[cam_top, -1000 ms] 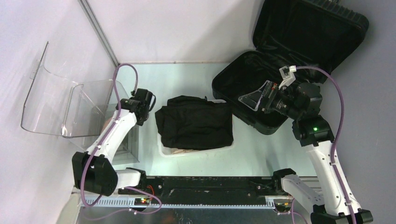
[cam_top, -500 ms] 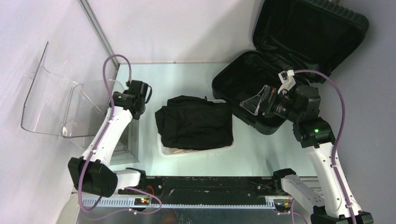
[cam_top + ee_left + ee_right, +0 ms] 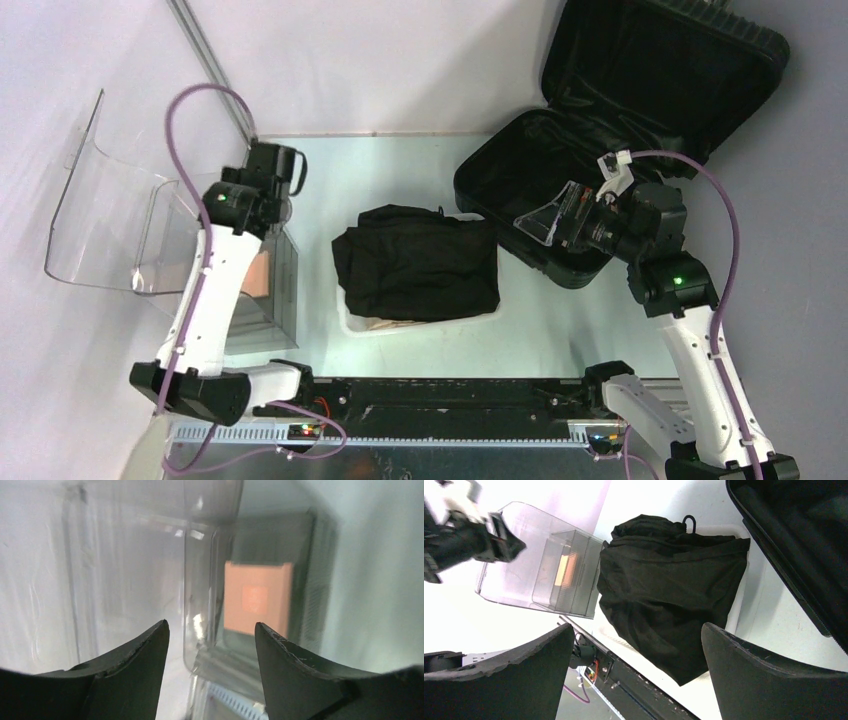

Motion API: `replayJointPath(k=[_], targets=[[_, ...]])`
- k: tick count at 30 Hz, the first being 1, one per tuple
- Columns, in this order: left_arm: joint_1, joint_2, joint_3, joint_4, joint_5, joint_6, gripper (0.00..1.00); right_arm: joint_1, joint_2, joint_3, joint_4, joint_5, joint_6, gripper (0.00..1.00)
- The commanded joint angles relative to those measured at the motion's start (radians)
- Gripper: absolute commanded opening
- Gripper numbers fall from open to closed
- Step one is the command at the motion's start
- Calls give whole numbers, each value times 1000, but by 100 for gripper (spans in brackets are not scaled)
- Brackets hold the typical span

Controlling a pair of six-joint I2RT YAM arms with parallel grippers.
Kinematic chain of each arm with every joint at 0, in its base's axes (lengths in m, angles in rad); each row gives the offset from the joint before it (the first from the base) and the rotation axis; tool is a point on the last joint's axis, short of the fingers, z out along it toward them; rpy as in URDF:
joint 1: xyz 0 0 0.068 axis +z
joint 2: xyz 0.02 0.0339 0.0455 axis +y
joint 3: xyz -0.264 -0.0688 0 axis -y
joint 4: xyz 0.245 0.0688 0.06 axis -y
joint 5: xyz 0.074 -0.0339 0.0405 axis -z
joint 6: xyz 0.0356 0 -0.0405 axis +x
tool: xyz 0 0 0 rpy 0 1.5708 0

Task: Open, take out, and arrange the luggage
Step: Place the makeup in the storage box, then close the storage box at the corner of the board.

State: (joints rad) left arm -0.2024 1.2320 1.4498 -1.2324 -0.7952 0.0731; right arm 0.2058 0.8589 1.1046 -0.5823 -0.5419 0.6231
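The luggage (image 3: 520, 170) is a big black hard-shell suitcase lying open at the back right, its lid (image 3: 660, 70) leaning up against the wall. No contents show against its dark lining. My right gripper (image 3: 538, 222) hovers open over the near rim of the suitcase base (image 3: 804, 545), with nothing between its fingers (image 3: 638, 626). My left gripper (image 3: 272, 175) is raised over a clear plastic box (image 3: 262, 275) at the left. It stands open and empty (image 3: 210, 625). A flat orange item (image 3: 256, 598) lies inside that box.
A black folded garment (image 3: 415, 262) rests on a white basket (image 3: 400, 325) at the table's middle. A curved clear plastic sheet (image 3: 100, 210) leans at the far left. The black rail (image 3: 450, 395) with both arm bases runs along the near edge.
My left gripper has opened and the arm has risen over the clear box, where the orange item now shows. The right arm has barely shifted.
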Motion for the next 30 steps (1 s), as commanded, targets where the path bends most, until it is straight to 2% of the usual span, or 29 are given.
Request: replayJointPath(k=[1, 4, 7, 11, 14, 19, 24, 27, 30], targets=[[-45, -17, 314, 5, 153, -60, 70, 4, -20, 42, 24, 16, 24, 100], [-58, -32, 467, 52, 208, -90, 71, 4, -9, 77, -9, 50, -1, 100], [-58, -65, 544, 127, 212, -88, 82, 7, 5, 91, -22, 42, 16, 100], [-57, -80, 624, 226, 71, -42, 89, 38, 2, 92, -51, 68, 17, 100], [-58, -83, 636, 319, -63, 25, 98, 47, -2, 93, -80, 82, 13, 100], [-57, -93, 619, 483, -246, 193, 100, 54, 6, 114, -114, 101, 19, 100], [-57, -130, 554, 621, -283, 379, 100, 102, 14, 116, -128, 153, 36, 100], [-53, -152, 530, 674, -303, 424, 100, 140, 25, 115, -129, 190, 47, 100], [-34, -162, 530, 662, -303, 421, 100, 165, 40, 115, -115, 200, 65, 100]])
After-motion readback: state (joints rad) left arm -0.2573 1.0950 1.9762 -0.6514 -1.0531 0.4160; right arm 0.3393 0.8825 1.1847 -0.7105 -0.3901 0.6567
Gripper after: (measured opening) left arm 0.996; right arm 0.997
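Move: The makeup already lies in the storage box, about 20 cm below the empty left hand, some 3 cm back and straight under it sideways. On the table the basket heaped with black clothes stands roughly 35 cm to the left hand's right and 4 cm back; the box's raised clear lid is about 15 cm to its left and 4 cm back, slightly lower. From the right hand the makeup lies around 54 cm left, 2 cm ahead and 25 cm down. The makeup is left behind in the storage box as the empty left hand climbs quickly away from it, nearly 30 cm up. The hand first veers about 4 cm right and slightly forward, then swings back and left, easing off near the top. The wrist tips the fingers up by close to 60 degrees, away from the box floor, while the partly open fingers spread fully. ##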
